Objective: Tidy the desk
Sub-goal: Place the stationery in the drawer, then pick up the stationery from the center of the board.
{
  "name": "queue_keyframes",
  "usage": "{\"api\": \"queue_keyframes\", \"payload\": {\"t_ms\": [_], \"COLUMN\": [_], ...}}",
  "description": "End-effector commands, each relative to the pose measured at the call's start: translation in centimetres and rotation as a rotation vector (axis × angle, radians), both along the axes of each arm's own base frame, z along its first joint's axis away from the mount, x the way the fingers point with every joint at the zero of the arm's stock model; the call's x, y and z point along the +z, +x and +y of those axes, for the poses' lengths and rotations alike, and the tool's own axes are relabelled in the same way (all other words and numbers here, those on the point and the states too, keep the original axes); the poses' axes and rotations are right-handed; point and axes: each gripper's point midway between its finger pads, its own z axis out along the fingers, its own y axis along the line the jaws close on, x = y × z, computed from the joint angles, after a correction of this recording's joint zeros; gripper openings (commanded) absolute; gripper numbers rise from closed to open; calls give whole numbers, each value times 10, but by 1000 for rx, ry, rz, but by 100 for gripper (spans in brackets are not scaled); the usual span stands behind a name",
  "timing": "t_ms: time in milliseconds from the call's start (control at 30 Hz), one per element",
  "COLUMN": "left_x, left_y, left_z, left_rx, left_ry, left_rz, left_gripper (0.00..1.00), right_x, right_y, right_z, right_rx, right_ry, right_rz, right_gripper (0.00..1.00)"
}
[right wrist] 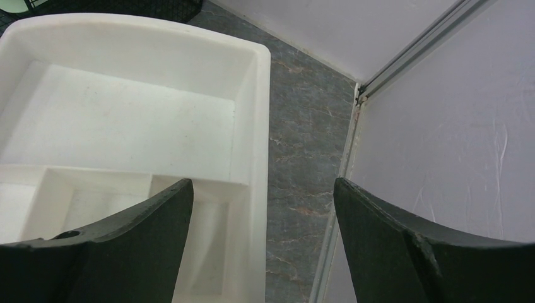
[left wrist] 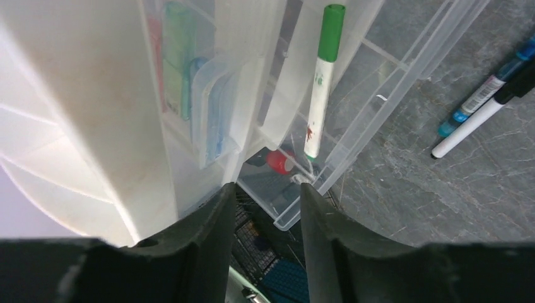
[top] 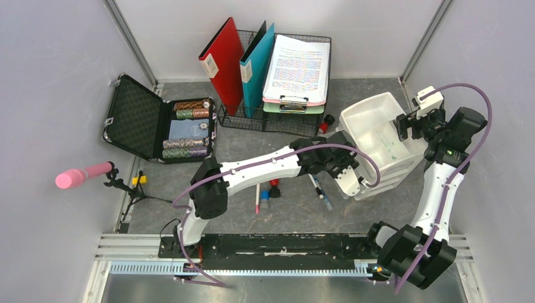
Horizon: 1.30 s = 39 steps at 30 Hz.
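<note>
On the dark stone desk (top: 363, 88) stands a white drawer organizer (top: 378, 136). My left gripper (top: 349, 182) hangs at its front left corner. In the left wrist view my left gripper (left wrist: 264, 189) is open with nothing between the fingers, above a clear pulled-out drawer (left wrist: 378, 95). A green marker (left wrist: 322, 82) lies in that drawer. My right gripper (top: 407, 126) is at the organizer's right side. In the right wrist view my right gripper (right wrist: 262, 183) is open and empty, astride the right rim of the white top tray (right wrist: 252, 95).
Loose pens (top: 320, 191) and markers (top: 266, 196) lie mid-desk, and a red-capped one (top: 325, 123) by the wire rack (top: 277, 117) with folders (top: 222, 63) and a clipboard (top: 298, 69). An open black case (top: 135, 117) and a pink microphone (top: 82, 175) are left. The right wall (right wrist: 441, 126) is close.
</note>
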Motion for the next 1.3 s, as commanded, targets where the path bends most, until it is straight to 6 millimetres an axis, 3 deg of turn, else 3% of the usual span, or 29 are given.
{"api": "queue_keyframes", "payload": {"t_ms": [0,167,267,333,533,667,733,867,1100,1267], "left_x": [45,64,58,48,-24,-69,-91,-116,-135,-141], "left_y": [11,10,-5,-21,-66,-84,-85,-79,-73,-77], "left_z": [-8,24,51,67,95,89,85,71,53,51], "left_rx": [50,195,265,289,302,274,263,233,197,139], "left_ry": [-117,-195,-212,-218,-152,-104,-66,-38,12,101], "left_rz": [-83,-53,35,121,368,488,503,493,487,504], "left_gripper": [51,66,75,80,87,87,86,85,84,82], "right_x": [-79,-80,-81,-83,-88,-90,-91,-93,-97,-101], "right_y": [-27,-27,-27,-27,-28,-29,-30,-30,-30,-29], "right_z": [20,21,21,21,22,22,22,22,22,20], "right_rx": [21,22,24,26,28,28,28,28,30,28], "right_ry": [149,151,153,153,155,158,159,157,159,159], "right_rz": [272,274,276,278,289,293,294,300,309,321], "right_gripper": [88,88,89,89,89,89,89,89,90,90]}}
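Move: Under the left hand lies the clear drawer, its middle about 10 cm below and 2 cm to the right, 1 cm farther out. The black-and-white marker lies on the desk some 4 cm back, 3 cm left and 17 cm down from that hand; the blue pen beside it is 3 cm nearer the base and 2 cm farther right. A red-handled stamp stands about 19 cm left and 3 cm back of the left hand. From the right hand the marker is roughly 12 cm back, 29 cm left, 26 cm below. Backing out over the drawer's edge with its half-open fingers spreading wide, the left hand first lifts about 2 cm, swings some 10 cm left and 8 cm back, then drops steeply to just above the desk beside the two pens. The wrist tilts about 30 degrees, taking out the fingers' forward lean, and lastly the hand eases 4 cm right towards the pens without gripping either. ##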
